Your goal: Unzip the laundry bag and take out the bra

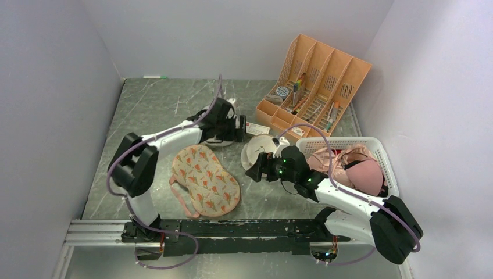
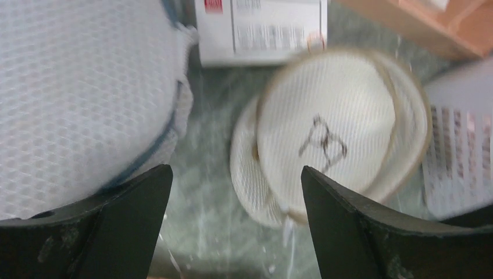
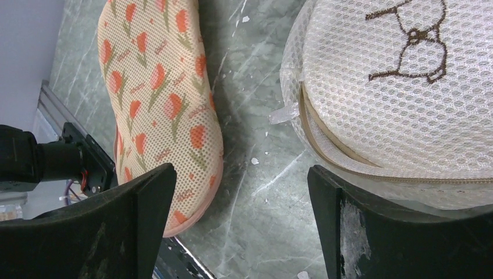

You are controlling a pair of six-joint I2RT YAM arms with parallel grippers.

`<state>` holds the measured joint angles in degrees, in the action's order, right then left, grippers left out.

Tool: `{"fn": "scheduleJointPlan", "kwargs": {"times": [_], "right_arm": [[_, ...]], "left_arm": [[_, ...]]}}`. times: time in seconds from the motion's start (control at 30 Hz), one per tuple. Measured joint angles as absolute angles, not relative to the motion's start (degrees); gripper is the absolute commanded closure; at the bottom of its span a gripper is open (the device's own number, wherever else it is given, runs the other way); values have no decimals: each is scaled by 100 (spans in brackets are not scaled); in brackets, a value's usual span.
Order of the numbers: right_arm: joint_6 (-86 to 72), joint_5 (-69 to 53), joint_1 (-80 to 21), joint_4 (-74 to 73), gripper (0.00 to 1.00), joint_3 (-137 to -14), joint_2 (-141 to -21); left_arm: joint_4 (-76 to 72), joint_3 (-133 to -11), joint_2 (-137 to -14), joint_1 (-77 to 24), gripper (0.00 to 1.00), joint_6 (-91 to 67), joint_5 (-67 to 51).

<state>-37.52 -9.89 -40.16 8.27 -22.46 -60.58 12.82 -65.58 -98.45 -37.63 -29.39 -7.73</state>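
The laundry bag (image 1: 206, 180) lies flat on the table between the two arms, beige with an orange-red print and pink edging. In the right wrist view the laundry bag (image 3: 163, 87) fills the upper left, its zip shut as far as I can see. My right gripper (image 3: 241, 174) hangs open over bare table, between that bag and a round cream bag (image 3: 395, 87). From above, the right gripper (image 1: 252, 171) is just right of the laundry bag. My left gripper (image 1: 239, 125) is open further back, and in its own view the left gripper (image 2: 235, 174) holds nothing. The bra is in the white basket.
A white dome mesh bag with blue trim (image 2: 75, 99) sits under the left gripper. Beside it are a labelled white box (image 2: 261, 29) and the round cream bag (image 2: 331, 133). A white basket (image 1: 381, 152) of pink garments stands at the right, with an orange organiser (image 1: 314, 87) behind it.
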Motion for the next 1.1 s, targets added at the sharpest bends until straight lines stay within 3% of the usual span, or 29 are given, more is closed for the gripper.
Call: {"fn": "scheduleJointPlan", "kwargs": {"times": [0.13,0.27,0.57,0.7,0.93,1.1], "right_arm": [[-3800,-1066,-4012,827,16,-2239,-6058],[-3782,-1000,-4012,781,15,-2237,-6053],[-3564,-143,-3726,252,14,-2239,-6023],[-3441,-60,-3583,502,14,-2335,-6628],[-3194,1,-3426,882,14,-3837,-8652],[-3046,64,-3411,731,10,-4668,-8962]], "left_arm": [[1555,-7743,-10503,-3677,6,-2679,-395],[1594,-7815,-10237,-3658,6,-2545,-298],[1918,-5247,-8068,-3658,6,-2768,-425],[2268,-4416,-7415,-3658,6,-3151,-421],[2388,-4071,-7019,-3658,6,-3621,-196],[2532,-4069,-7022,-3658,6,-3835,178]]}}
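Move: From the left hand, the floral laundry bag lies about 18 cm back and 13 cm to the left, some 6 cm lower; the round white bag is about 9 cm to its left, level with it and at roughly its own height. The white bra-print bag lies about 6 cm ahead of the right hand, 2 cm to its right and 6 cm lower, with the white box some 15 cm straight ahead and the floral bag about 19 cm left and 4 cm back. The left hand, fingers wide open, finishes its forward shove beside the round white bag with another 6 cm or so, then lifts about 5 cm, swings back some 16 cm and leftward, and sinks again to hang open over the far end of the floral bag. The right hand, also open, first dips rightward around the near side of the white bra-print bag, rolling slightly and turning about 10 degrees clockwise, then drives forward roughly 10 cm while drifting left, shoving that bag towards the white box, and rises at the end. ##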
